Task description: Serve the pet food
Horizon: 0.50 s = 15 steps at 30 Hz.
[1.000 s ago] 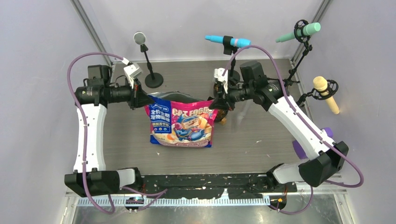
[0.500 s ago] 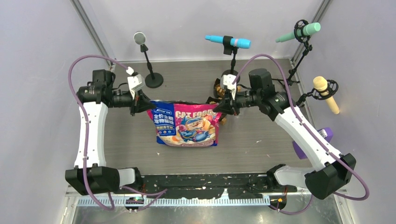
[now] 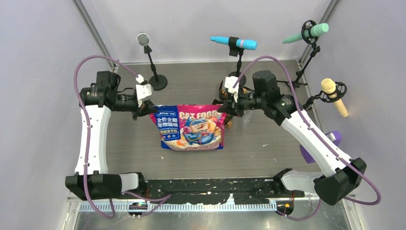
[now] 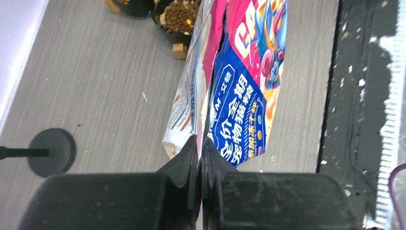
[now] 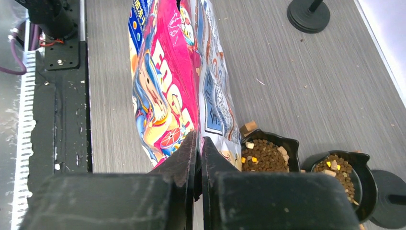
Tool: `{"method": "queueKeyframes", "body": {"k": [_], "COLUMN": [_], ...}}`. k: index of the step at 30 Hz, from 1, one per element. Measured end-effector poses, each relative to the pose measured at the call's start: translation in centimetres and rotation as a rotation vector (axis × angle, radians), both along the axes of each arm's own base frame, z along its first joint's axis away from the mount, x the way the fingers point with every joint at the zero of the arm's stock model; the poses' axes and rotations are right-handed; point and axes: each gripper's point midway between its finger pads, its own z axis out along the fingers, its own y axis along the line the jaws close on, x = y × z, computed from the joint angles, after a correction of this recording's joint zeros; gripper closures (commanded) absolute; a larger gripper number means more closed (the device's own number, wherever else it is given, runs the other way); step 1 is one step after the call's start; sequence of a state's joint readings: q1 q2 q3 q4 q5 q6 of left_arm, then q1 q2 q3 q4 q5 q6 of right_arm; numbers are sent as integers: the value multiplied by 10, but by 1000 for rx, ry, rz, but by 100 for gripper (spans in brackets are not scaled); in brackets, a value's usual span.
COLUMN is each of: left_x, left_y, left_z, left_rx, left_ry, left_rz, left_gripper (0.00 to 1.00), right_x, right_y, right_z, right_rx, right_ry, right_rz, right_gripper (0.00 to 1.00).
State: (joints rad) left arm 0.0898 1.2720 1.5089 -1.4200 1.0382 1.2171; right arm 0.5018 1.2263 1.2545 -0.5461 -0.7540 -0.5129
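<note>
The glossy pink-and-blue pet food bag [image 3: 192, 128] stands at mid-table, stretched between both arms. My left gripper [image 3: 145, 109] is shut on its top left corner, and the left wrist view shows the jaws [image 4: 201, 141] pinching the bag's [image 4: 239, 96] edge. The right gripper [image 3: 225, 106] is shut on the top right corner, its tips [image 5: 198, 136] clamped on the bag [image 5: 167, 86]. Brown kibble [image 5: 262, 155] fills a black bowl [image 5: 287, 143] right beside the bag; a second filled bowl [image 5: 359, 182] sits next to it.
A round microphone stand base [image 3: 157, 82] sits behind the left gripper. Blue [image 3: 233, 43], green [image 3: 306, 32] and tan [image 3: 333, 96] microphones stand at the back and right. A purple object [image 3: 335, 139] lies at the right edge. A black strip [image 3: 206, 188] runs along the near edge.
The left gripper has shifted slightly toward the near side with the bag. Its top edge, gaping open a second ago, is now pulled straight and taut.
</note>
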Motion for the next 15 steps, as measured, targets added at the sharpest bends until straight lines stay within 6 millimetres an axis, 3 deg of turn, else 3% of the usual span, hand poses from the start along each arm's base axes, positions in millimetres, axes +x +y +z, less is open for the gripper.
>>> {"method": "queueKeyframes", "body": {"k": [8, 10, 11, 13, 15], "left_x": [-2, -1, -1, -1, -2], "left_y": [6, 7, 8, 9, 8], "left_z": [-10, -10, -10, -11, -12], "left_rx": [171, 184, 188, 202, 209], "left_ry": [-57, -59, -61, -56, -47], "left_rz": [-3, 0, 1, 4, -5], "left_gripper": [100, 100, 100, 100, 93], "right_x": [4, 5, 4, 5, 8], "right_y": [3, 4, 4, 4, 7], "right_z": [2, 2, 3, 7, 21], "right_rx": [-62, -74, -80, -88, -82], "right_ry": [-61, -60, -52, -33, -32], "right_rz": [-44, -45, -44, -46, -42], "right_gripper": [94, 82, 69, 55, 41]}}
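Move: Both hands already hold the top of the pet food bag. From the left gripper at its left corner, the bag's middle lies about 14 cm right and 12 cm down, with the microphone stand's foot some 20 cm ahead and 24 cm below. From the right gripper, the bag's middle is about 13 cm left and 12 cm below. The near bowl is roughly 8 cm ahead, 2 cm left, and the far bowl 17 cm ahead, 5 cm right, both some 24 cm down. Open the right gripper to nearly half its range to let go of the bag's right top corner, and lift it about 2 cm, keeping its fingers around the edge. Keep the left gripper pinching the left corner while lowering it roughly 1 cm and easing it slightly left, tipping its fingers some 10 degrees more steeply down. ##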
